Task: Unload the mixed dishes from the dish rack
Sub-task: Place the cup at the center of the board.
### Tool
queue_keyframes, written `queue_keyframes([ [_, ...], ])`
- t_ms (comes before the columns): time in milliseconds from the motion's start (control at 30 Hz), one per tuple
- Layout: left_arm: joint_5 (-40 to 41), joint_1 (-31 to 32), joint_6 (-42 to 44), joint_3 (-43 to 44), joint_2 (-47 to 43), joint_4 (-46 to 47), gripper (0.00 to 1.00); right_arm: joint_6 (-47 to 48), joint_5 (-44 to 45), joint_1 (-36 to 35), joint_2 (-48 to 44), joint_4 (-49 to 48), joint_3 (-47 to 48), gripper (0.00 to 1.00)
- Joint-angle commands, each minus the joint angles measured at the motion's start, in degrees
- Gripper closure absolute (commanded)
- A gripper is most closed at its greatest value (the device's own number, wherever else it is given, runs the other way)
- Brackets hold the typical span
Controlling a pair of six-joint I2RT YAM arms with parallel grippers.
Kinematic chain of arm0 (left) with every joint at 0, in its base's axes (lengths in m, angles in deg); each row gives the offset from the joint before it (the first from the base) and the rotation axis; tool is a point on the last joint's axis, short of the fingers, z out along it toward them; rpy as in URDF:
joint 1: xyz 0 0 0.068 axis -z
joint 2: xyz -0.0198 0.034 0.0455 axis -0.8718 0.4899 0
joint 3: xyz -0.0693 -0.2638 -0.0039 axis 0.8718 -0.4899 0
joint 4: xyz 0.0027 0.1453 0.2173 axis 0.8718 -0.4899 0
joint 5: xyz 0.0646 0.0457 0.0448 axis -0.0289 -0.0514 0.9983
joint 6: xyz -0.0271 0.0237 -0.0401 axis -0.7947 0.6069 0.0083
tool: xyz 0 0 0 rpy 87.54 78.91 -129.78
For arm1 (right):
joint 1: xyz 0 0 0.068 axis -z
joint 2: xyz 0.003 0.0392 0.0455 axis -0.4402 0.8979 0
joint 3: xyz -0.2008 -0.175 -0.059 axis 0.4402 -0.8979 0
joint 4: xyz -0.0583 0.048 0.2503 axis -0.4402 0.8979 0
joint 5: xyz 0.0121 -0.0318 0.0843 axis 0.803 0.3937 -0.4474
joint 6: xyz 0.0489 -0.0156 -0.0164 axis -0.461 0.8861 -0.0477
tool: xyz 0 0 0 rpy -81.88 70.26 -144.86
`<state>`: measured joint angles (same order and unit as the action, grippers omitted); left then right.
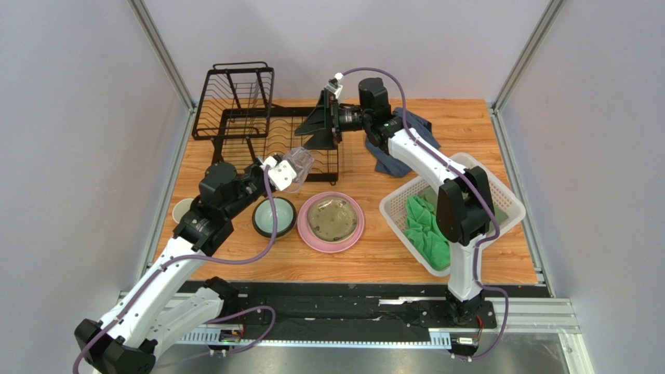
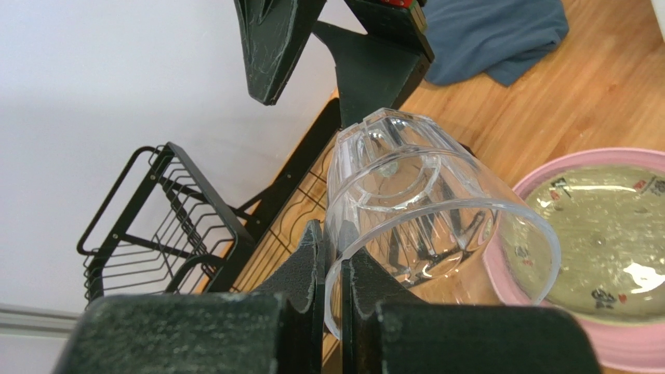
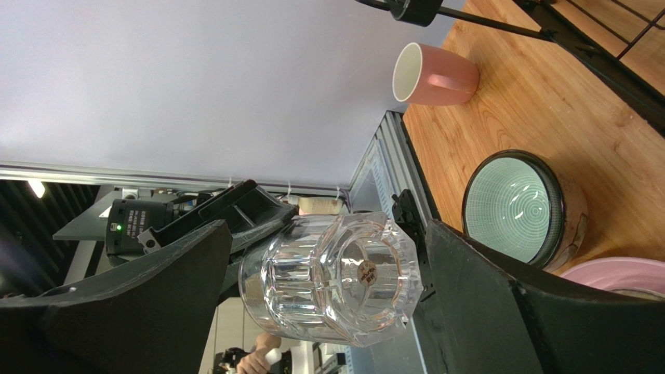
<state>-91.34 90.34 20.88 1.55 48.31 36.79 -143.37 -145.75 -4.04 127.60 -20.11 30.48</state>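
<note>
The clear glass tumbler point(image 1: 295, 165) hangs on its side above the table, just in front of the dish rack point(image 1: 234, 117). My left gripper point(image 2: 334, 243) is shut on the tumbler's point(image 2: 421, 210) rim, one finger inside and one outside. My right gripper point(image 1: 314, 128) stands open over the rack's flat tray. Its fingers point(image 3: 156, 296) stand wide on either side of the tumbler's base point(image 3: 332, 280) without touching it. On the table stand the pale teal bowl point(image 1: 273, 216), the pink mug point(image 1: 182, 209) and the pink plate point(image 1: 306, 234), which holds the tan-olive bowl point(image 1: 332, 218).
A white lattice basket point(image 1: 499, 204) holding green cloth point(image 1: 425, 222) sits at the right. A blue cloth point(image 1: 398, 128) lies behind the right arm. The rack's raised basket section point(image 2: 172, 226) stands at the back left, near the wall.
</note>
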Motion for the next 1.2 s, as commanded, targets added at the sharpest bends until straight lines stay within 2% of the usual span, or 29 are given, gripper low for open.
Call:
queue_keyframes([
  [0, 0.0, 0.3, 3.4, 6.4, -2.3, -9.7, 1.0, 3.6, -0.1, 0.7, -0.2, -0.3, 3.2, 0.01],
  [133, 3.6, 0.0, 8.0, 10.6, -2.8, -19.6, 1.0, 4.3, -0.2, 1.2, -0.5, -0.1, 2.8, 0.01],
  [300, 2.6, -2.8, 10.3, 15.3, -3.5, -36.2, 1.0, 5.1, -0.2, 1.2, -0.7, 1.9, 2.8, 0.01],
  [500, 2.4, -9.1, 13.8, 16.8, -5.5, -49.2, 1.0, 5.8, 0.1, 1.2, -0.9, 2.6, 2.6, 0.01],
  [600, -0.1, -14.4, 16.2, 17.3, -5.1, -55.3, 1.0, 6.5, 0.4, 1.2, -1.1, 3.2, 2.5, 0.01],
  [733, -2.7, -20.7, 20.1, 16.3, -5.1, -59.6, 1.0, 7.4, 0.4, 1.2, -1.3, 3.8, 2.5, 0.01],
  [933, -3.1, -25.7, 24.8, 15.0, -1.9, -62.8, 1.0, 7.9, 0.4, 1.1, -1.7, 4.1, 1.9, 0.01],
  [1167, -2.7, -28.7, 27.2, 11.9, 6.5, -59.0, 1.0, 8.9, 0.3, 1.1, -3.3, 4.3, 0.3, 0.02],
])
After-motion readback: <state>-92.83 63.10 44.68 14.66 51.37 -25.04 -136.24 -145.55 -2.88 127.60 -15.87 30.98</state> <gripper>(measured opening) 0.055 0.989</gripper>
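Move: Below the left hand's level by some 26 cm, the bare board where the clear cup seems headed lies about 17 cm to its left and 6 cm back. The green bowl is only 5 cm left and 2 cm ahead, the pink mug roughly 28 cm left and 3 cm ahead, and the pink plate about 11 cm right and 1 cm ahead, all down on the board. From the right hand, that bare spot is around 22 cm left, 14 cm back and 26 cm down. Swinging the clear cup away from the open right gripper, the left hand keeps its pinch on the cup wall at the rim and travels about 16 cm left, drawing back some 9 cm past the bowl. After a slight lift it sinks about 11 cm, ending almost straight down, while the wrist rolls and tips its fingers some 50 degrees towards the board, bringing the cup's base downward. ##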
